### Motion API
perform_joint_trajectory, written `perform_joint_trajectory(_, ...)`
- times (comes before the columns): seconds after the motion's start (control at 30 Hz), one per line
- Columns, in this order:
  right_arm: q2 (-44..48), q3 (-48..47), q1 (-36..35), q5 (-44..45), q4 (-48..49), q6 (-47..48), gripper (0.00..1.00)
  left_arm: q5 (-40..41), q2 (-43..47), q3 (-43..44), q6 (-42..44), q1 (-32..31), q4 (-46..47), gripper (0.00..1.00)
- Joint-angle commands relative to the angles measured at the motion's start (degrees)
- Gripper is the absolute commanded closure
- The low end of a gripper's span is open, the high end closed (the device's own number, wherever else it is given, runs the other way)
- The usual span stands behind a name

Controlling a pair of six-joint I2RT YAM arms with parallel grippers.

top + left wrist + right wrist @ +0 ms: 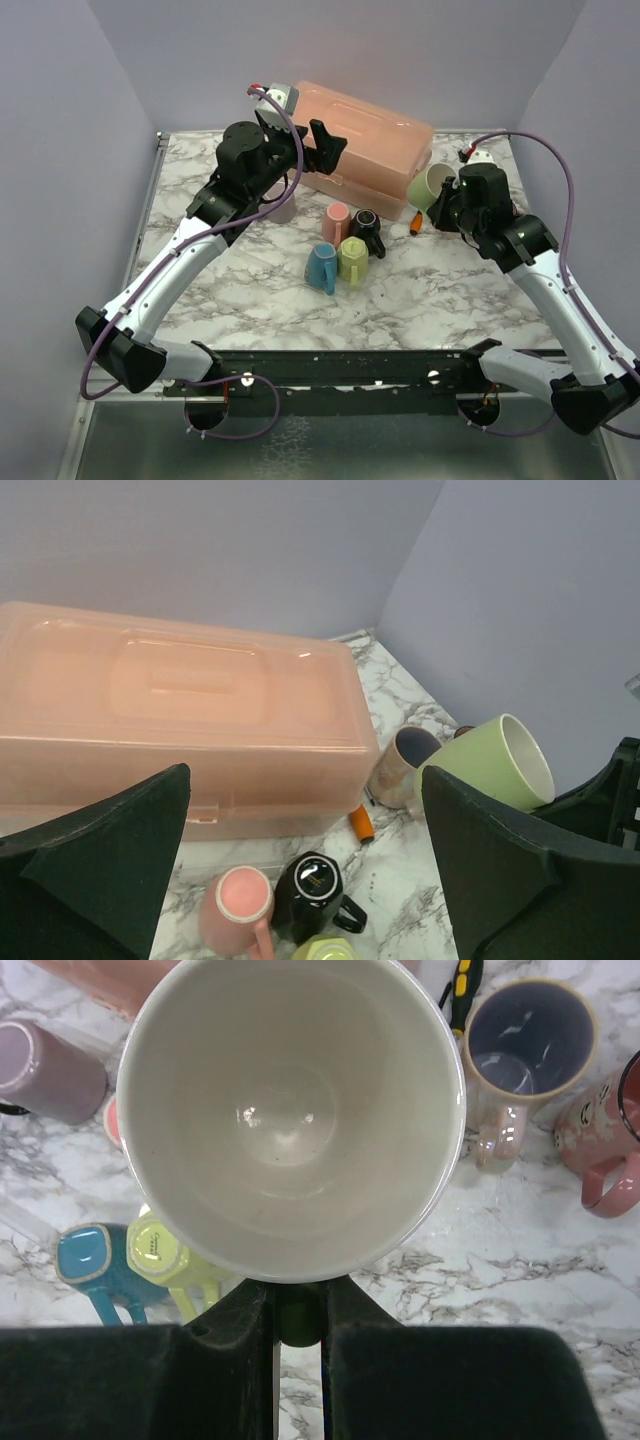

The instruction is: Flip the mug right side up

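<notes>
My right gripper (447, 205) is shut on the handle of a light green mug (430, 185) and holds it above the table, tilted, with its mouth facing up and to the right. In the right wrist view the white inside of the mug (290, 1110) fills the frame, and its green handle sits pinched between the jaws of the gripper (298, 1310). The left wrist view shows the same mug (495, 760) at the right. My left gripper (322, 150) hangs open and empty in front of the pink box, well apart from the mug.
A pink lidded box (365, 135) stands at the back. Pink (338, 220), black (365, 230), yellow-green (353, 258) and blue (322, 265) mugs sit upside down mid-table. An orange marker (416, 222) lies nearby. Upright beige (525, 1050) and pink (610, 1135) mugs stand below my right gripper.
</notes>
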State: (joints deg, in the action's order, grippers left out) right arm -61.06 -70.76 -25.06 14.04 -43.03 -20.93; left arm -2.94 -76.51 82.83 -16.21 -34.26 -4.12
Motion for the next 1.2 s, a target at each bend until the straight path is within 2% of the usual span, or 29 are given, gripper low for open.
perform_joint_trajectory(0.0, -0.74, 0.44, -0.09, -1.22, -0.53, -2.88, 0.99, 2.49, 2.14, -1.75, 1.33, -0.24, -1.51, 0.02)
perform_joint_trajectory(0.2, -5.78, 3.25, -0.10, -0.28, -4.15, -7.84, 0.99, 4.19, 2.83, -2.77, 2.27, -0.21, -1.91, 0.02)
perform_joint_trajectory(0.37, -8.32, 7.28, -0.12, 0.65, -1.08, -7.50, 0.99, 4.78, 3.47, -3.99, 2.71, -0.19, -2.02, 0.02)
perform_joint_trajectory(0.83, -22.66, 9.31, -0.03, 3.77, 0.71, -12.37, 0.99, 5.61, 2.81, -4.08, 3.78, -0.19, -2.64, 0.02)
perform_joint_trajectory(1.17, -26.17, 11.10, -0.03, 7.37, 4.99, -15.49, 1.00, 6.34, 2.69, -3.90, 4.99, -0.19, -4.06, 0.02)
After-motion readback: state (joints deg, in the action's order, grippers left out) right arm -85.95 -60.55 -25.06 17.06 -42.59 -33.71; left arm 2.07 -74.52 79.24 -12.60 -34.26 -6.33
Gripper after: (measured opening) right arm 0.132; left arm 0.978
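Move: The right hand already holds the green mug by its handle, tilted. Its clear table spot is about 20 cm below, 4 cm ahead and 1 cm left. From the right hand, the black mug is 12 cm left and 4 cm ahead, the beige mug 7 cm right and 10 cm ahead, and the orange screwdriver handle 9 cm ahead, 2 cm left. From the empty left hand the spot lies some 23 cm right, 4 cm back and 33 cm below. Lower the right gripper almost straight down, about 19 cm, into the gap between the black mug and the beige mug, keeping the pinch on the green mug's handle. Tip the fingers some 30 degrees further downward on the way to bring the mug upright, with a slight clockwise turn, and ease off near the table. Let the open left gripper sink and drift left a little. ##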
